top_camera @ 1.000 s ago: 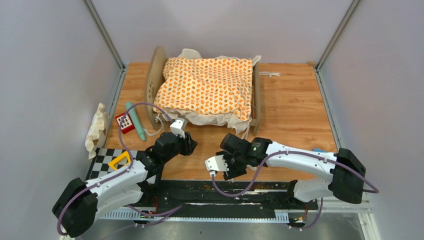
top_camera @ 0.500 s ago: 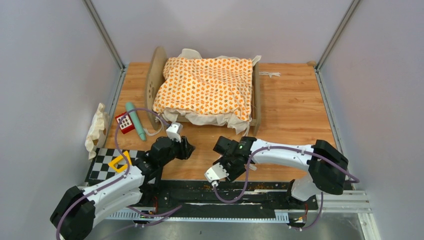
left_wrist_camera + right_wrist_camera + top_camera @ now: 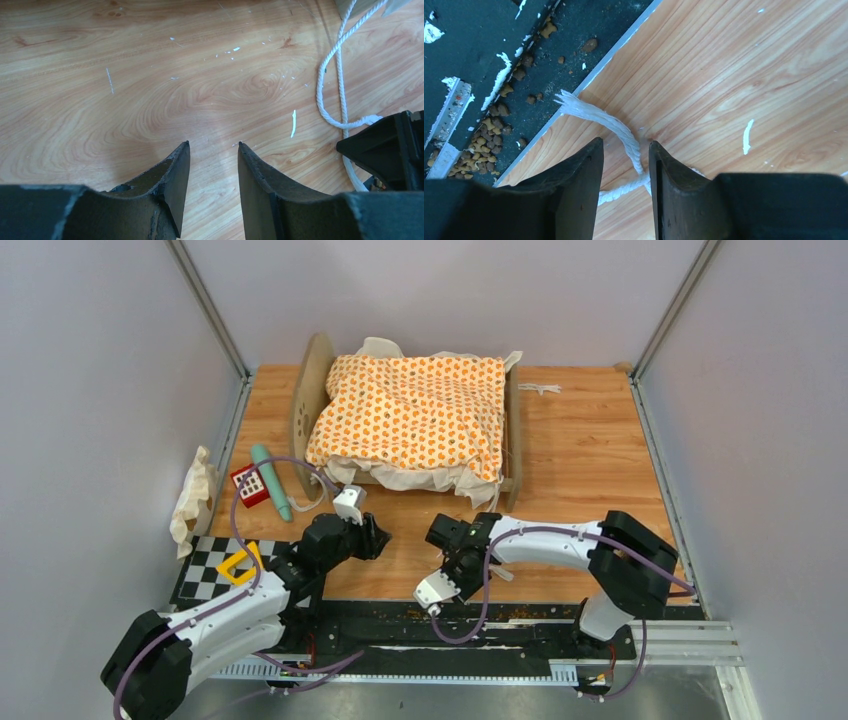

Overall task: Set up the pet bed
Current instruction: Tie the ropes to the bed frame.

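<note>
The pet bed (image 3: 308, 390) stands at the back middle of the table, its light-wood end boards upright. An orange-patterned cushion (image 3: 415, 415) covers it, cream edges spilling over the front. My left gripper (image 3: 375, 537) hovers in front of the bed; in its wrist view it (image 3: 213, 143) is open over bare wood with nothing between the fingers. My right gripper (image 3: 462, 575) points at the near table edge. It (image 3: 625, 141) stands open, and a white cord (image 3: 596, 116) lies on the wood and runs between its fingers. The same kind of cord (image 3: 340, 75) loops at the right of the left wrist view.
A teal stick (image 3: 270, 480), a red block (image 3: 248, 485) and a crumpled cream cloth (image 3: 195, 495) lie at the left. A yellow piece (image 3: 238, 562) sits on a checkerboard (image 3: 205, 575). Brown crumbs (image 3: 479, 135) litter the black mat beyond the table edge.
My right gripper has turned and dropped toward the table, and its jaws have narrowed around the cord. The left gripper pulled back slightly, then held still.
</note>
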`<move>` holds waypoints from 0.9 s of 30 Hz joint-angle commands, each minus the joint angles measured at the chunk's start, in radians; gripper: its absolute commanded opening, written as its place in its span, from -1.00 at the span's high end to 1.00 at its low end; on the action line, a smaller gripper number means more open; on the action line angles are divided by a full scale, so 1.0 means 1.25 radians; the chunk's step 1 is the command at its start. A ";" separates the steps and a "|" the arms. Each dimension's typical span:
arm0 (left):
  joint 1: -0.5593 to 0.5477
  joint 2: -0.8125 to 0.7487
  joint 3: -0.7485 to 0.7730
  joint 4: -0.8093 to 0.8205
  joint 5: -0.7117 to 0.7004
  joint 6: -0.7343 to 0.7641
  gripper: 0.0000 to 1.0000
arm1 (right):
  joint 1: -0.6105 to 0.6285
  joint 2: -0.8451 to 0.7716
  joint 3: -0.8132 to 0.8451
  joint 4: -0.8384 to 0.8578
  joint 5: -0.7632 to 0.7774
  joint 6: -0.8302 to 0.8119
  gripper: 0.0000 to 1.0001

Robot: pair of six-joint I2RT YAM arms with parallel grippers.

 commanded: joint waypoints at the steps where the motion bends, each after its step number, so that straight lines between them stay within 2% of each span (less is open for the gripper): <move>1: 0.007 0.004 -0.008 0.036 0.003 -0.002 0.04 | -0.013 0.025 -0.003 -0.002 -0.048 -0.039 0.23; 10: 0.007 0.005 -0.008 0.037 0.005 -0.001 0.04 | -0.029 0.150 0.071 -0.073 -0.098 -0.044 0.29; 16: 0.008 -0.009 -0.015 0.035 -0.002 0.003 0.04 | -0.029 0.176 0.077 -0.082 -0.103 -0.039 0.60; 20: 0.011 -0.005 -0.005 0.020 -0.006 0.012 0.04 | -0.031 0.165 0.070 -0.064 -0.104 -0.033 0.98; 23: 0.013 -0.011 0.000 0.015 -0.008 0.010 0.04 | -0.042 0.151 0.075 -0.050 -0.118 -0.015 1.00; 27: 0.013 -0.007 0.011 0.015 -0.008 0.008 0.04 | -0.048 0.069 0.034 0.039 -0.152 0.040 1.00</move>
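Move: The rope's loose tail lies on the table right under the right hand, about 1 cm ahead and 1 cm below, between the open fingertips. Its frayed end is some 5 cm back from the hand, at the table edge. A second rope end lies about 6 cm to the right and 1 cm ahead, and a white scratch 6 cm ahead and 5 cm left. From the left hand, the rope tail is roughly 16 cm right, 8 cm back and 6 cm below. The rope tail, lying between the right hand's half-open fingers, gets pinched: the hand first settles about half a centimetre down to it, tilting some 5 degrees so the fingertips tip back, then eases under 1 cm forward and left as the fingers close fully, gripping it just short of the frayed end. ##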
